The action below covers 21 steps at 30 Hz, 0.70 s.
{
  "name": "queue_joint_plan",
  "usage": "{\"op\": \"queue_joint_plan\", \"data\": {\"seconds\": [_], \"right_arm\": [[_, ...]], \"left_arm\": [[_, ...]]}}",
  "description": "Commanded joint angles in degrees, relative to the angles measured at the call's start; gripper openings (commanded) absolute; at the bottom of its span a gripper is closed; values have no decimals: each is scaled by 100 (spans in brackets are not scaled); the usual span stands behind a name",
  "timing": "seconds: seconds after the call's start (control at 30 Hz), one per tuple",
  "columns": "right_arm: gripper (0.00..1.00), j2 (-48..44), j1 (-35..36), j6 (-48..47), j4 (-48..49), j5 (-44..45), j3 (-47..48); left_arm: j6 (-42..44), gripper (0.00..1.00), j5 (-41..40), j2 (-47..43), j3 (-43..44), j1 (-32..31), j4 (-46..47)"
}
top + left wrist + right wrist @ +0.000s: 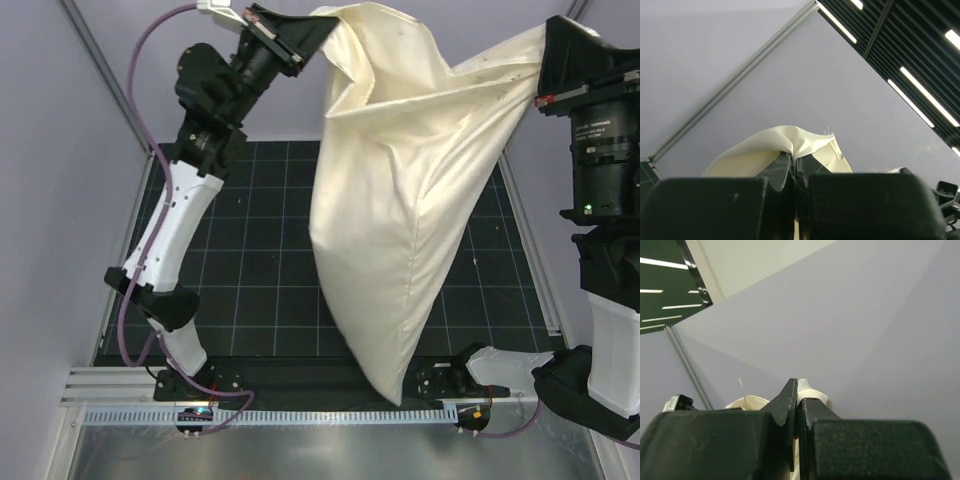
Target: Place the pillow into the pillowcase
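Note:
The cream pillowcase (400, 200) hangs in the air between both arms, bulging full and sagging to a point near the table's front edge. The pillow is hidden, apparently inside it. My left gripper (318, 30) is shut on the pillowcase's top left corner; in the left wrist view the fabric (790, 145) is pinched between the closed jaws of the gripper (795, 160). My right gripper (545, 50) is shut on the top right corner; a fold of cloth (810, 390) sticks out of this gripper's (798, 390) closed jaws in the right wrist view.
The black gridded mat (250, 250) lies below the hanging sack. A metal rail (300, 415) runs along the near edge with the arm bases. Purple walls stand at the left and back. Both wrist views point upward at wall and ceiling.

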Motion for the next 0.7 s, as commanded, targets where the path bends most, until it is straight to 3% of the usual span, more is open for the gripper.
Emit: {"op": "queue_joint_plan", "data": {"seconds": [0.0, 0.17, 0.23, 0.37, 0.47, 0.53, 0.67], "right_arm": [[4, -21, -46, -676, 635, 323, 937], [4, 164, -46, -757, 310, 33, 1151], [4, 16, -37, -696, 301, -290, 669], [4, -573, -37, -406, 976, -1012, -1209], [4, -934, -37, 110, 1511, -1372, -3306], [4, -1100, -11, 384, 2004, -1601, -4206], [4, -1382, 392, 1035, 3515, -1437, -6918]], "left_arm": [[344, 0, -472, 213, 663, -665, 460], [-94, 0, -429, 848, 945, -991, 715], [-271, 0, -376, 718, 446, -904, 723], [-218, 0, -368, 129, -1406, -693, 1004], [-420, 0, 36, -196, -2902, -342, 1372], [-595, 0, 525, -267, -3970, -26, 1505], [-351, 1, 1152, -250, -5486, 484, 1471]]}}
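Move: Both hands hold the pillowcase mouth high up, and the filled case hangs swung back between them. Its middle is about 14 cm right, 18 cm back and 32 cm below the left hand, and some 14 cm left, 4 cm back and 36 cm below the right hand. The bare far-right part of the table lies roughly 16 cm ahead, 8 cm right and 68 cm below the right hand, and about 2 cm ahead, 36 cm right and 62 cm below the left. Both hands keep pinching the pillowcase mouth and plunge about 30 cm towards the table, the right also forward-left. ##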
